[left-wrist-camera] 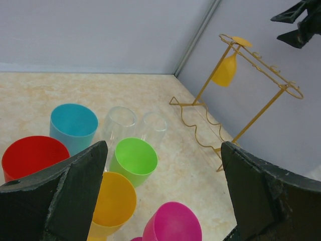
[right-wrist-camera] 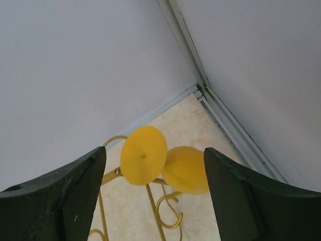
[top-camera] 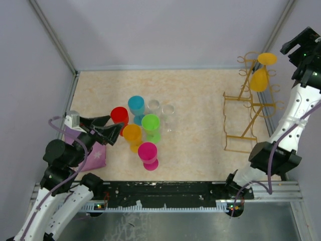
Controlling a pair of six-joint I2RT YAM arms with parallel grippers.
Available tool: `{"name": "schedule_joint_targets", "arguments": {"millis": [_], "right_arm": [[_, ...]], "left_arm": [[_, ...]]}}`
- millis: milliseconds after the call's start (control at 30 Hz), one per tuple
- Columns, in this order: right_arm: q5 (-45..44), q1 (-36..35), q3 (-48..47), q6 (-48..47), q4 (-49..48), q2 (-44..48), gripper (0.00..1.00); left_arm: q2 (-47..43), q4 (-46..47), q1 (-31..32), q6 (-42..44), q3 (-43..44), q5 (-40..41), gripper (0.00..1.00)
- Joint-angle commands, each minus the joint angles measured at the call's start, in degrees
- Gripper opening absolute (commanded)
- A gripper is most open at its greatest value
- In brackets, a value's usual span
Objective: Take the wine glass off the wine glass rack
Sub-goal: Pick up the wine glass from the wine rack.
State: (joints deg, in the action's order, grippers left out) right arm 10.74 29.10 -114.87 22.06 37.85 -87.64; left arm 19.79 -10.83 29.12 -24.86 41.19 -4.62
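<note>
The wine glass (top-camera: 259, 79) is yellow and hangs upside down from the top of the gold wire wine glass rack (top-camera: 246, 115) at the far right. In the right wrist view its round foot (right-wrist-camera: 143, 155) and bowl (right-wrist-camera: 186, 169) lie below, between my fingers, above a rack wire (right-wrist-camera: 154, 211). My right gripper (top-camera: 288, 65) hovers open just right of the glass, touching nothing. My left gripper (top-camera: 114, 124) is open beside the cups, nothing in it. In the left wrist view the glass (left-wrist-camera: 224, 71), the rack (left-wrist-camera: 204, 89) and the right gripper (left-wrist-camera: 277, 27) show at top right.
Several coloured cups stand mid-table: red (top-camera: 119, 114), blue (top-camera: 136, 104), green (top-camera: 150, 122), orange (top-camera: 132, 133), pink (top-camera: 147, 150). Two clear glasses (top-camera: 154, 106) stand behind them. A purple cloth (top-camera: 93, 155) lies under the left arm. Grey walls close in behind and right of the rack.
</note>
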Motion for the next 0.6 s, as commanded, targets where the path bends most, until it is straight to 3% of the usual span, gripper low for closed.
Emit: {"name": "schedule_joint_targets", "arguments": {"millis": [0, 133, 300, 567], "right_arm": [[4.25, 0.25, -6.67, 2.36, 1.75, -5.75, 0.78], [3.86, 0.34, -9.21, 2.32, 4.04, -10.13, 0.72], [10.68, 0.34, -6.22, 5.37, -0.02, -11.69, 0.65], [14.42, 0.34, -0.59, 10.35, -5.12, -11.07, 0.51]], "left_arm": [[-1.02, -0.17, -0.02, 1.99, -1.54, -2.60, 1.00], [-1.89, 0.70, 0.01, 3.14, -1.90, -2.90, 1.00], [-1.73, 0.81, -0.02, 3.67, -2.22, -3.84, 1.00], [-1.72, 0.15, 0.00, 4.15, -2.85, -3.84, 1.00]]}}
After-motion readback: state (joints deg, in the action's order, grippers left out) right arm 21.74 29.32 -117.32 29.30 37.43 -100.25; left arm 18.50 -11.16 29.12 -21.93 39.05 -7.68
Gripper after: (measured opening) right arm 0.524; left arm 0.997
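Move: The orange wine glass hangs upside down at the rack's far end, its middle some 8 cm ahead of the right gripper, 4 cm to its left and about 16 cm below. Its foot, on top, is only about 8 cm below the hand at the same place across. The rack's own middle is roughly 3 cm back, 5 cm left and 22 cm down. From the left gripper the glass is about 30 cm ahead, 58 cm to the right and 6 cm lower. Bring the right gripper down and forward together towards the foot of the hanging orange glass, about 7 cm each way, most of it early and then easing. Meanwhile roll the hand some 15 degrees so its left side rises, swing it slightly counter-clockwise, and narrow the wide-open fingers to about half open, framing the foot. Contact can't be made out yet. ##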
